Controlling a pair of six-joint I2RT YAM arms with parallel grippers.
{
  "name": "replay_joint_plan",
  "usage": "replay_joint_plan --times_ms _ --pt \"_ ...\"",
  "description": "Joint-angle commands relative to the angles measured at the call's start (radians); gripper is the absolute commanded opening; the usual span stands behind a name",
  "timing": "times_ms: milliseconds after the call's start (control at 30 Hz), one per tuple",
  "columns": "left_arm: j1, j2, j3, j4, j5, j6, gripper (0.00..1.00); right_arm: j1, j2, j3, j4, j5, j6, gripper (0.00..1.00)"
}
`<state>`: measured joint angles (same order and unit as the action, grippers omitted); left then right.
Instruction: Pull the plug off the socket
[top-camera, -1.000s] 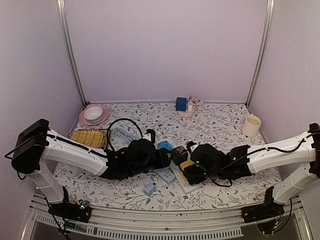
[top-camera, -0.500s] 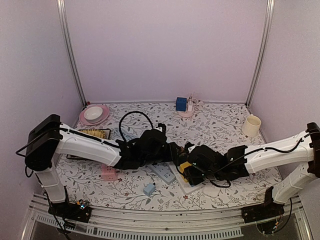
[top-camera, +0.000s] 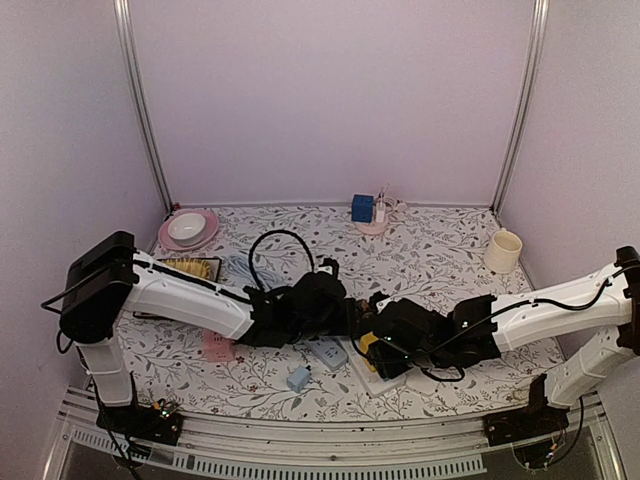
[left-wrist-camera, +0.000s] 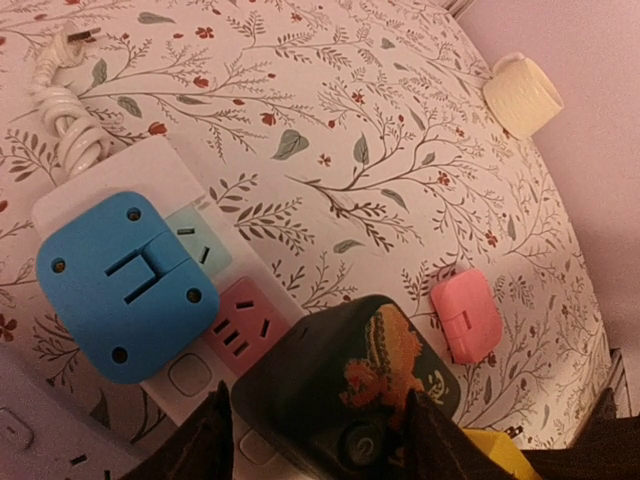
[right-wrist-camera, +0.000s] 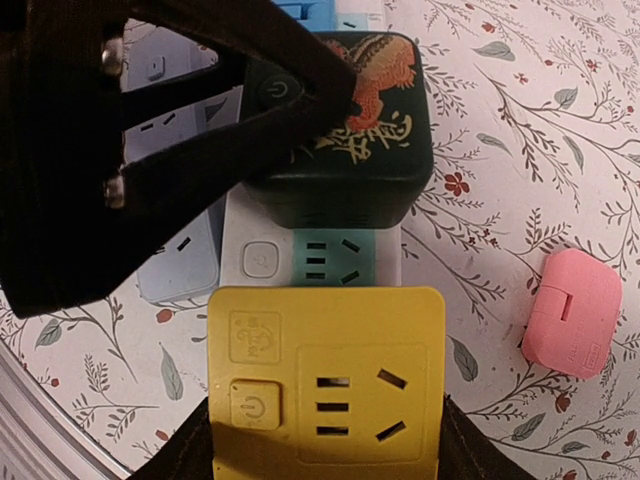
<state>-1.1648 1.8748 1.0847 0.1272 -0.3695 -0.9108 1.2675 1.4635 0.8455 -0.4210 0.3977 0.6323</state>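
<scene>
A black plug with an orange dragon (left-wrist-camera: 340, 390) sits in the white power strip (left-wrist-camera: 110, 180), between a blue adapter (left-wrist-camera: 125, 285) and a yellow adapter (right-wrist-camera: 325, 375). My left gripper (left-wrist-camera: 320, 435) is open around the black plug, one finger on each side. The right wrist view shows the plug (right-wrist-camera: 370, 150) with the left fingers (right-wrist-camera: 250, 130) on it. My right gripper (right-wrist-camera: 325, 440) is shut on the yellow adapter, which is plugged into the same strip (right-wrist-camera: 260, 262). In the top view both grippers (top-camera: 352, 318) (top-camera: 375, 350) meet at the table's middle; the plug is hidden there.
A pink adapter (right-wrist-camera: 572, 312) lies loose right of the strip. A pale blue strip (top-camera: 325, 352) and a small blue adapter (top-camera: 298, 379) lie in front. A mug (top-camera: 503, 251) stands at right, a pink plate with a bowl (top-camera: 188, 230) and a wicker tray (top-camera: 180, 272) at left.
My left arm has reached to the right, bringing its gripper from beside the blue adapter onto the black plug. My right gripper has stayed on the yellow adapter.
</scene>
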Motion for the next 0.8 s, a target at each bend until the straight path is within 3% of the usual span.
replay_joint_plan --times_ms 0,400,767 --pt "-0.011 0.041 0.010 -0.058 -0.025 -0.005 0.59 0.012 -0.041 0.053 -0.013 0.027 0.006 0.20" --pt "-0.027 0.079 -0.001 -0.075 -0.029 -0.040 0.59 0.005 -0.090 0.094 -0.008 0.097 -0.023 0.21" --pt "-0.038 0.054 -0.021 -0.059 -0.041 -0.026 0.58 -0.140 -0.158 0.053 -0.001 0.051 -0.061 0.21"
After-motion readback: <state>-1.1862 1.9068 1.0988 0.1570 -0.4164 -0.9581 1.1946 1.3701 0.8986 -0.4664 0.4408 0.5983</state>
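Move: The right fingers are already shut on the yellow plug, right at the hand point. From that hand, the dark plug is about 6 cm ahead and 4 left, and the blue plug about 12 ahead and 9 left. The pink plug lies roughly 7 ahead, 5 right and 4 lower. The left hand already grips the dark plug between its pads; from it, the yellow plug is some 6 cm back and 4 right. The right hand pulls the yellow plug up about 5 cm, then also forward; the left keeps gripping the dark plug. ##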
